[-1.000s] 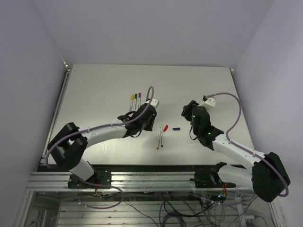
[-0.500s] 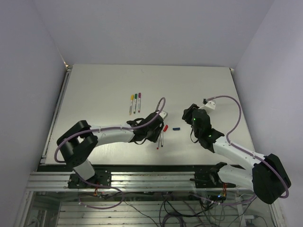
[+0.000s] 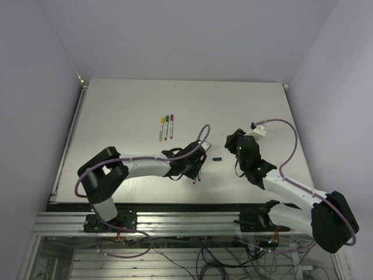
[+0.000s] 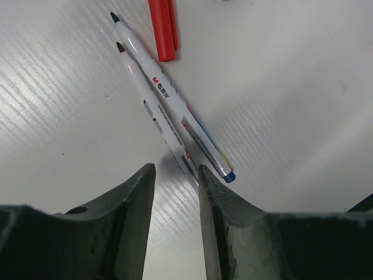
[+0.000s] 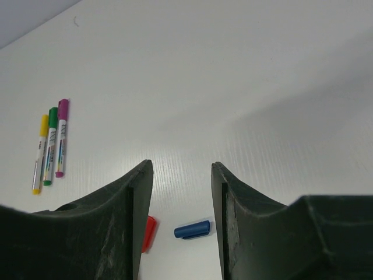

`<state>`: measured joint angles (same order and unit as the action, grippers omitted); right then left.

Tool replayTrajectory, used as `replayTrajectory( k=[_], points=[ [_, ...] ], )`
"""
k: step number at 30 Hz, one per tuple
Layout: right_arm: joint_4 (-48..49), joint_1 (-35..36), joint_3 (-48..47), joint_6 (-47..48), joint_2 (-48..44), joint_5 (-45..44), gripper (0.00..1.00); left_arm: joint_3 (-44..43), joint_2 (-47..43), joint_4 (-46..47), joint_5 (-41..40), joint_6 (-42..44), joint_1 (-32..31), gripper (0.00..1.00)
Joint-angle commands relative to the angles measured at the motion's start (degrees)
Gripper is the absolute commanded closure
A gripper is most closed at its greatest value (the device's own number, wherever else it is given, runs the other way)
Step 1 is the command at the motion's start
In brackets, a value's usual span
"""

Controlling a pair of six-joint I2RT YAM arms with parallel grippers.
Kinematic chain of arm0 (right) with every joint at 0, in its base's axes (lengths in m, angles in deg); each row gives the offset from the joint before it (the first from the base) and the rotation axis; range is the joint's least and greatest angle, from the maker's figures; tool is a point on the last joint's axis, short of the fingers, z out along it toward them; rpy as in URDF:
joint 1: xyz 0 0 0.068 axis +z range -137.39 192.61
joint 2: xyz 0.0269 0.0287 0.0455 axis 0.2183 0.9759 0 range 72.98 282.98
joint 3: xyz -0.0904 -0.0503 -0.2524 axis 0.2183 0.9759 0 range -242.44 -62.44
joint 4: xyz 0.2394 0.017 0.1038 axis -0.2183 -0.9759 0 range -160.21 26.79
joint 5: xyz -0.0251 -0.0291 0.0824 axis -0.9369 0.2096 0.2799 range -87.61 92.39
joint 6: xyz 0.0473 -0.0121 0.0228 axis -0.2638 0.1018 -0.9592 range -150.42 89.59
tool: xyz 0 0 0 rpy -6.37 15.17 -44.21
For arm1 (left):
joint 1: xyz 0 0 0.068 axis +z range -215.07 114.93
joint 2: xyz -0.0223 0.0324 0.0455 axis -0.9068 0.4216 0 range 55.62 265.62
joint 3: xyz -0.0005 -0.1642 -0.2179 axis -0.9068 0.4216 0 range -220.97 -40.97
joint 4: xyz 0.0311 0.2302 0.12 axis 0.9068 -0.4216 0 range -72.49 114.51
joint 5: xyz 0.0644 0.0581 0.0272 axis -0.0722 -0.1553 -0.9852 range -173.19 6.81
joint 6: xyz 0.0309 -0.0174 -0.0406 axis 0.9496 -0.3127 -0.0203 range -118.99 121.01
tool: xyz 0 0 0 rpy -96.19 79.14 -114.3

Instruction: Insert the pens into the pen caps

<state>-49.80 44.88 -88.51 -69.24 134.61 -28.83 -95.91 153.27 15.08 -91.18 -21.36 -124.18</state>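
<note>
Two uncapped pens lie side by side in the left wrist view: a blue-tipped pen [image 4: 175, 99] and a red-tipped pen [image 4: 152, 105], whose near end runs in under my right finger. A red cap [image 4: 163, 29] lies just beyond their tips. My left gripper [image 4: 175, 175] hovers open low over the pens, holding nothing. In the top view it [image 3: 196, 168] covers most of them. A blue cap [image 5: 192, 229] and the red cap [image 5: 148, 232] lie below my open right gripper [image 5: 182, 169], which is empty. The blue cap [image 3: 218, 158] sits between the two grippers.
Three capped pens, yellow [image 5: 39, 153], green [image 5: 51, 146] and purple [image 5: 60, 137], lie in a row farther back on the left [image 3: 166, 127]. The white table [image 3: 116, 111] ends in a wall behind and an aluminium rail at the near edge.
My left arm has moved to the front and right, to over the two loose pens, now partly hiding the red cap from above. The right gripper dipped slightly and narrowed a little.
</note>
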Motion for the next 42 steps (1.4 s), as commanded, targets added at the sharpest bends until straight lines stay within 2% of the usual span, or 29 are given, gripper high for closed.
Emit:
replayTrajectory(
  k=[1, 12, 22, 25, 29, 37, 42],
  points=[
    [1.4, -0.2, 0.3, -0.7, 0.0, -0.1, 0.56, -2.0, 1.2, 0.5, 1.3, 0.7, -0.7, 0.55],
    [1.3, -0.3, 0.8, -1.1, -1.0, 0.3, 0.57, -3.3, 3.9, -2.3, -1.4, 0.3, -1.0, 0.56],
    [-2.2, -0.3, 0.9, -3.9, -3.1, 1.4, 0.59, -5.1, 8.3, -9.3, -6.6, -2.4, -0.9, 0.64],
    [-3.5, -0.3, 0.7, -5.3, -2.4, 2.9, 0.60, -5.6, 9.0, -11.7, -8.5, -3.4, -0.9, 0.72],
    [-4.8, -0.1, 0.3, -5.8, -0.6, 5.4, 0.65, -5.4, 9.1, -13.8, -10.8, -5.0, -0.8, 0.92],
    [-7.8, 3.0, -3.3, -3.0, 6.0, 5.0, 0.72, -1.6, 3.9, -10.2, -12.3, -7.5, 2.8, 0.93],
    [-7.1, 3.3, -5.2, -0.2, 10.0, 6.6, 0.82, -0.7, 0.3, -6.4, -14.2, -6.9, 5.8, 0.93]
  ],
)
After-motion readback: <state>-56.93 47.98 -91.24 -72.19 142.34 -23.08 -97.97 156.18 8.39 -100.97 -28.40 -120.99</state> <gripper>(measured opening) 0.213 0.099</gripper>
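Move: The red-ended pen lies just under the left gripper, its middle about 2 cm ahead and 2 cm below, its writing tip pointing forward. The blue-ended pen lies close along its right side, 2 cm right of the gripper and 3 ahead; the red cap is roughly 7 ahead and 3 right. From the right gripper that cap is some 11 cm left, 5 back and 12 below; the blue cap is about 6 left, 5 back. Lower the left gripper about 2 cm over the red-ended pen, easing slightly forward, and pinch the barrel a little behind its middle. Keep it low and carry it some 4 cm left and 2 forward, turning about 10 degrees counter-clockwise. Late on, bring the empty right gripper down about 5 cm, left and slightly back towards the red cap, tipping fingers downward and half closing them. ##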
